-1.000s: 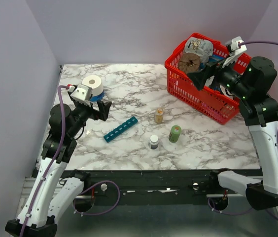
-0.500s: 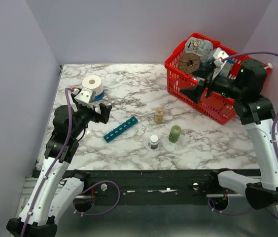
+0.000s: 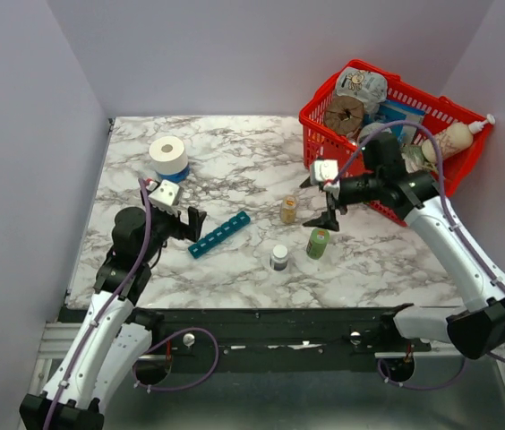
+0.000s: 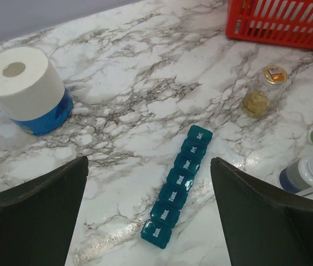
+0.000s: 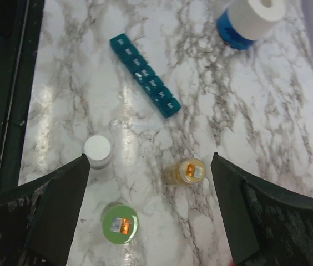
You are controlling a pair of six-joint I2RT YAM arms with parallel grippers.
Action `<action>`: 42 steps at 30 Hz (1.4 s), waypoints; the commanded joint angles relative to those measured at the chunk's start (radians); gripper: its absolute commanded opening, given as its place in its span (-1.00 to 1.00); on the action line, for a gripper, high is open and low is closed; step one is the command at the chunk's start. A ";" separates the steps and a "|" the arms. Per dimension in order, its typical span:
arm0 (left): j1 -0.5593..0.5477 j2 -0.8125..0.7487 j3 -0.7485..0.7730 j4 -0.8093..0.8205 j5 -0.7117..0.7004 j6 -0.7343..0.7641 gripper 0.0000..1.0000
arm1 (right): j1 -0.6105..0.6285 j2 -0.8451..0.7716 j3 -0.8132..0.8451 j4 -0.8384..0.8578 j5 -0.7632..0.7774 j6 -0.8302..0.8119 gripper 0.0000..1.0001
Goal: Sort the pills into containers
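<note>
The containers, a teal strip of lidded day compartments [image 3: 219, 234] [image 4: 177, 185] [image 5: 144, 75], lie slantwise on the marble, all lids shut. No loose pills show; yellowish contents show through a clear amber bottle [image 3: 288, 210] [image 4: 259, 95] [image 5: 185, 171]. A green-lidded bottle [image 3: 317, 243] [image 5: 119, 223] and a white-capped bottle [image 3: 278, 258] [image 5: 97, 151] stand nearby. My left gripper [image 3: 188, 221] [image 4: 148, 160] hangs open just left of the strip, holding nothing. Above the three bottles, my right gripper [image 3: 319, 199] [image 5: 150, 156] is open and empty.
A red wire basket [image 3: 311, 143] [image 4: 289, 25] full of groceries stands at the back right, close behind my right arm. A paper roll on a blue base [image 3: 168, 155] [image 4: 26, 88] [image 5: 251, 16] sits at the back left. A black rail runs along the table's near edge.
My right arm has swung away from above the basket's edge, left and down, to above the bottles. My left gripper has come slightly nearer and lower beside the strip. Both stay open.
</note>
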 commanded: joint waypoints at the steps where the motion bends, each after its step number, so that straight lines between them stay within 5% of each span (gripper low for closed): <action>1: 0.002 -0.008 -0.054 0.079 0.007 0.012 0.97 | 0.102 0.053 -0.072 -0.097 0.049 -0.239 0.99; 9: 0.002 -0.003 -0.079 0.101 -0.007 0.037 0.97 | 0.213 0.170 -0.064 0.014 0.097 -0.127 0.99; 15: 0.002 -0.016 -0.090 0.110 -0.038 0.044 0.97 | 0.300 0.202 -0.133 0.022 0.193 -0.189 0.99; 26: 0.002 -0.002 -0.096 0.116 -0.064 0.061 0.97 | 0.308 0.337 -0.033 0.173 0.235 0.011 0.98; 35: 0.002 -0.037 -0.093 0.064 -0.354 0.047 0.97 | 0.320 0.597 0.211 0.105 0.181 -0.424 0.99; 42: 0.004 -0.065 -0.134 0.097 -0.421 0.109 0.97 | 0.346 0.780 0.408 0.065 0.179 -0.443 0.97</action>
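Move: The pill organizer's middle lies some 23 cm to the right hand's left, about 2 cm ahead and 28 cm below; its Sat. end is closer. Amongst the bottles, all about 25 cm below this hand, the amber one is 7 cm ahead and 4 cm left, the white one 5 cm back and 7 cm left, the green one 1 cm back and 3 cm right. From the left hand, the organizer's middle is about 3 cm ahead, 6 cm right, 23 cm below. With nothing touched, the right hand heads for the organizer's Sat. end, fingers still wide open: it drops and goes left, easing back a little, then sweeps forward and left past the near side of the amber bottle, about 16 cm left and 15 cm down in all, turning some 20 degrees counter-clockwise. The left hand sinks about 2 cm, then swings roughly 6 cm left, away from the organizer, turning counter-clockwise, fingers open. ##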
